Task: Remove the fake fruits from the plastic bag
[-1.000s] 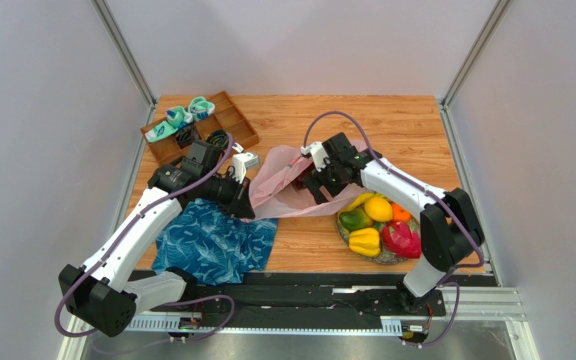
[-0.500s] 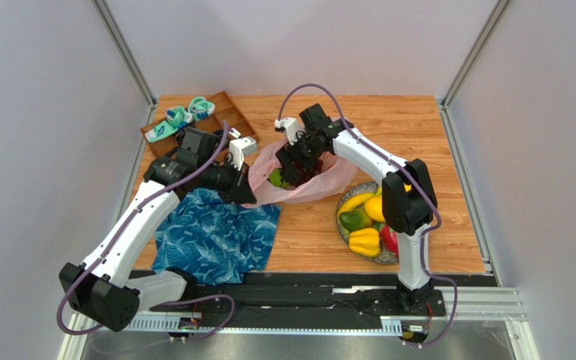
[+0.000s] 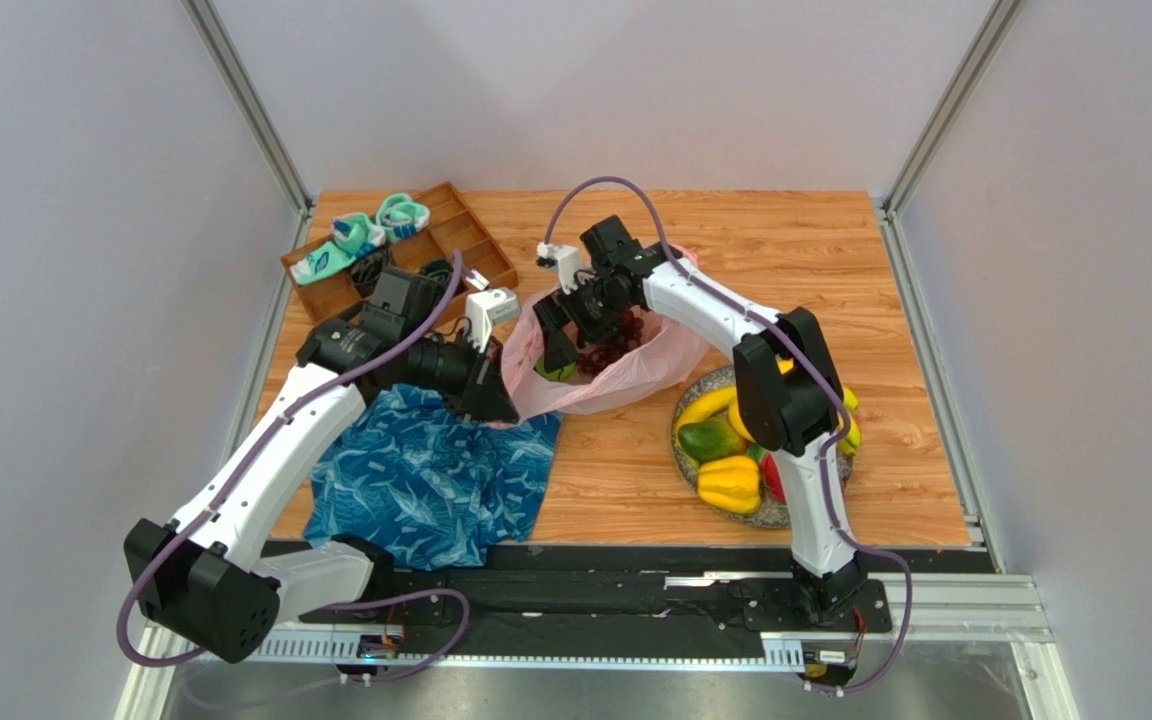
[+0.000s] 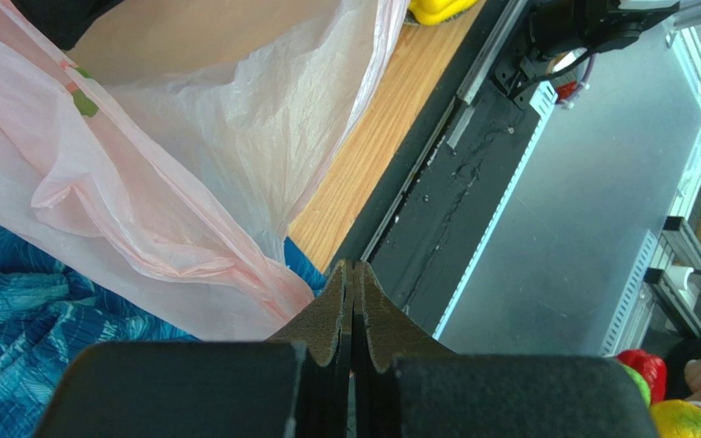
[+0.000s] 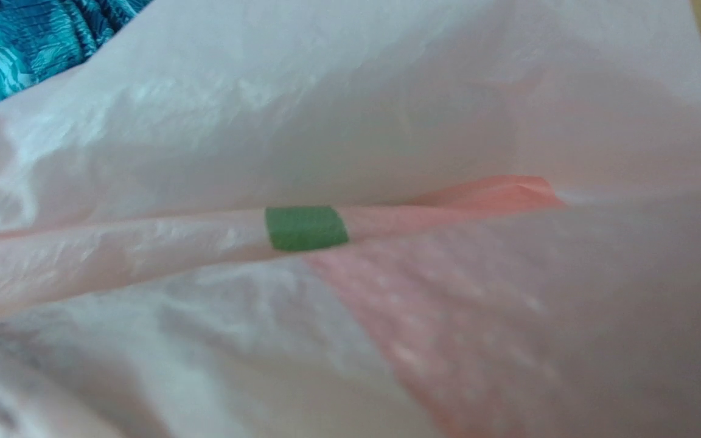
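Note:
The pale-pink plastic bag (image 3: 630,365) lies mid-table with its mouth held up. My left gripper (image 3: 501,396) is shut on the bag's near-left edge; in the left wrist view the film (image 4: 190,137) runs down to the closed fingertips (image 4: 338,301). My right gripper (image 3: 569,330) reaches down into the bag's mouth, its fingers open. The right wrist view shows mostly bag film (image 5: 418,119) close up. Dark grapes (image 3: 615,345) and a green fruit (image 3: 549,365) show inside the bag. A yellow pepper (image 3: 729,483), a green-red mango (image 3: 710,440) and a banana (image 3: 705,405) rest on a plate (image 3: 755,519).
A blue leaf-patterned cloth (image 3: 425,480) lies under the left arm, near the table's front edge. A wooden compartment tray (image 3: 470,240) with small items stands at the back left. The right arm's elbow hangs over the plate.
The right arm swung left within the bag's mouth. The bag has bunched up and stands taller. The left gripper has kept its hold, shifting slightly.

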`<state>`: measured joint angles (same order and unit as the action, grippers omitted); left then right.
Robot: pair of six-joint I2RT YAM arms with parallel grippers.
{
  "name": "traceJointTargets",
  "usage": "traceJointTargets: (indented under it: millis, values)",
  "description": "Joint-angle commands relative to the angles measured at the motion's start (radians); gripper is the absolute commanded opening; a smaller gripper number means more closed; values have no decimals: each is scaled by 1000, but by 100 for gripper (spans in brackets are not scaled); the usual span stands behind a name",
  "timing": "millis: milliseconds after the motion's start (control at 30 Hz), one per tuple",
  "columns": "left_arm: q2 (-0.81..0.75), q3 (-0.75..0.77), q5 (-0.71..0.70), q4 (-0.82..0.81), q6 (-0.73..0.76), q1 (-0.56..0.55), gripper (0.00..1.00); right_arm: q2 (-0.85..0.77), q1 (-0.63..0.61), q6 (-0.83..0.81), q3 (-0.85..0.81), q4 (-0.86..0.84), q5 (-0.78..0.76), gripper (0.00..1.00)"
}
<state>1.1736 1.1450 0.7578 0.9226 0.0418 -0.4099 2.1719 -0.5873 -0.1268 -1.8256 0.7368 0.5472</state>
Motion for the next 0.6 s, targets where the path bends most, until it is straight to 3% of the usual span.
traceJointTargets:
  millis: [0, 67, 167, 333, 400, 467, 567]
  values:
    - [-15, -22, 54, -31, -5, 0, 0, 5, -9, 65, -17, -53, -29, 100]
    - [-20, -31, 57, -39, -8, 0, 0, 12, -11, 75, -21, -63, -33, 100]
    - [-22, -34, 51, -39, -3, 0, 0, 25, -11, 75, -24, -70, -33, 88]
    - [-25, -50, 17, -65, -6, 0, 0, -18, -11, 35, -8, -62, -43, 45]
    - [-23, -56, -2, -77, -10, 2, 0, -84, -6, -9, 38, -62, -38, 33]
    - [-22, -59, -12, -96, -11, 3, 0, -162, 0, -33, 80, -66, -24, 29]
    - [-23, -59, -26, -113, -13, 8, 0, -230, 4, -83, 150, -41, -20, 17]
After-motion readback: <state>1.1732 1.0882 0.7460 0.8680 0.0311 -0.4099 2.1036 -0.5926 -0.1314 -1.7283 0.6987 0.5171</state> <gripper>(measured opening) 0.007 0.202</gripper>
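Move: The red grapes lie in the bag right by the open right fingers, their middle about 5 cm to the right, 1 cm ahead and a couple of centimetres below. The green fruit is some 3 cm to the left and 2 cm back. The plate of fruit lies roughly 27 cm right and 13 cm back. From the left hand, which already pinches the bag's edge, the grapes are about 14 cm ahead, 14 cm right and 14 cm lower. At the near end of the grapes, inside the bag, the right hand first settles barely 1 cm lower with its fingers wide, then closes them most of the way beside the green fruit and, still closing, shifts about 1.5 cm right and back with a slight lift. The left hand keeps its shut grip on the bag's edge and sinks about 1.5 cm. ##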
